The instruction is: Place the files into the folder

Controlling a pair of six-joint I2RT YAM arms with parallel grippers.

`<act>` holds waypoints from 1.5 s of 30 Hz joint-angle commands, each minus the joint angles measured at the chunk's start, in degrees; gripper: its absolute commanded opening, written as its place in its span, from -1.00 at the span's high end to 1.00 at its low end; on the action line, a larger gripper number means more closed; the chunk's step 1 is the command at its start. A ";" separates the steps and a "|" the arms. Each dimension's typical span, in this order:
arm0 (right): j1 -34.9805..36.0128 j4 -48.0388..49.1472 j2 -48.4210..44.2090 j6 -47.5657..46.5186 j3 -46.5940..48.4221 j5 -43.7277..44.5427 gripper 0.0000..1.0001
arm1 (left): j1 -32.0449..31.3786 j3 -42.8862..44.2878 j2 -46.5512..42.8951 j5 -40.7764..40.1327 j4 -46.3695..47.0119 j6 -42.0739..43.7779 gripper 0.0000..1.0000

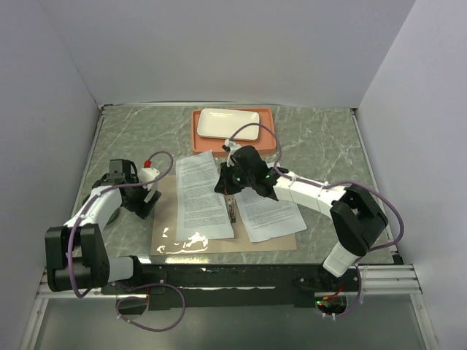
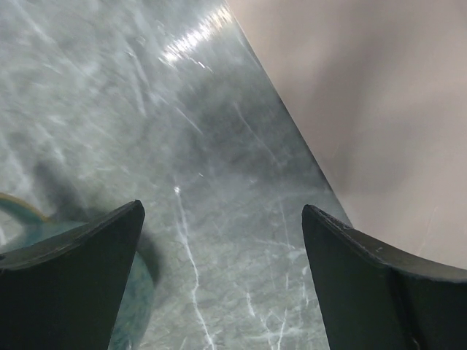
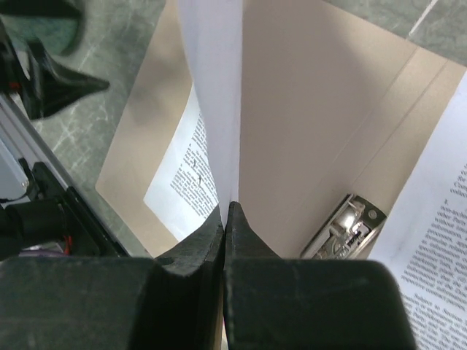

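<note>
The tan folder [image 1: 277, 240] lies open and flat on the table, its metal clip [image 3: 343, 227] near the spine. One file [image 1: 198, 195] rests over the folder's left half. My right gripper [image 1: 227, 185] is shut on that sheet's right edge, and in the right wrist view the paper [image 3: 217, 95] stands up from the shut jaws [image 3: 228, 208]. A second file [image 1: 268, 213] lies flat on the folder's right half [image 3: 438, 219]. My left gripper [image 1: 144, 203] is open and holds nothing, low over bare table just left of the folder [image 2: 379, 102]; its fingertips [image 2: 222, 206] are wide apart.
An orange tray [image 1: 198, 140] holding a white rectangular plate [image 1: 228, 122] sits at the back centre, just behind the right gripper. Glare shows on the folder's clear pocket [image 1: 182, 240]. Walls close in on the green marble table [image 1: 321, 142] left, right and behind.
</note>
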 commanded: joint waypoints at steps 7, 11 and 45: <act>0.29 5.92 3.16 3.42 -0.48 2.65 1.00 | 0.21 -4.80 -4.13 -0.63 -3.41 9.11 -0.93; 0.38 7.85 4.04 5.97 -1.70 2.74 1.00 | 0.21 -5.94 -3.86 -0.63 -3.32 9.72 -0.93; 5.30 7.86 8.17 13.01 0.31 6.52 1.00 | 0.12 -8.49 -4.65 2.62 -4.03 10.61 -0.93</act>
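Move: The right hand, shut on the inner edge of a raised sheet, is taking it to the folder's left half, whose middle lies about 12 cm left, 5 cm back and 12 cm below. The metal clip is some 4 cm right and 3 cm back, and the other sheet, on the right half, is about 17 cm right and level. From the open left hand, the left half's middle is about 13 cm right, 3 cm back and 4 cm below; the green mug is some 17 cm left, level with it. Still pinching the sheet's edge in its shut fingers, the right hand first sinks about 2.5 cm nearly in place, then carries the sheet left and a little back while sinking further, ending some 4 cm lower and 3 cm left over the folder's left half, the wrist tipping down and turning clockwise by roughly 10 degrees in all. The left hand stays wide open and empty, drawing back about 5 cm beside the folder's left edge and sinking a little, with a slight clockwise turn, then waiting near the folder's near left corner. ##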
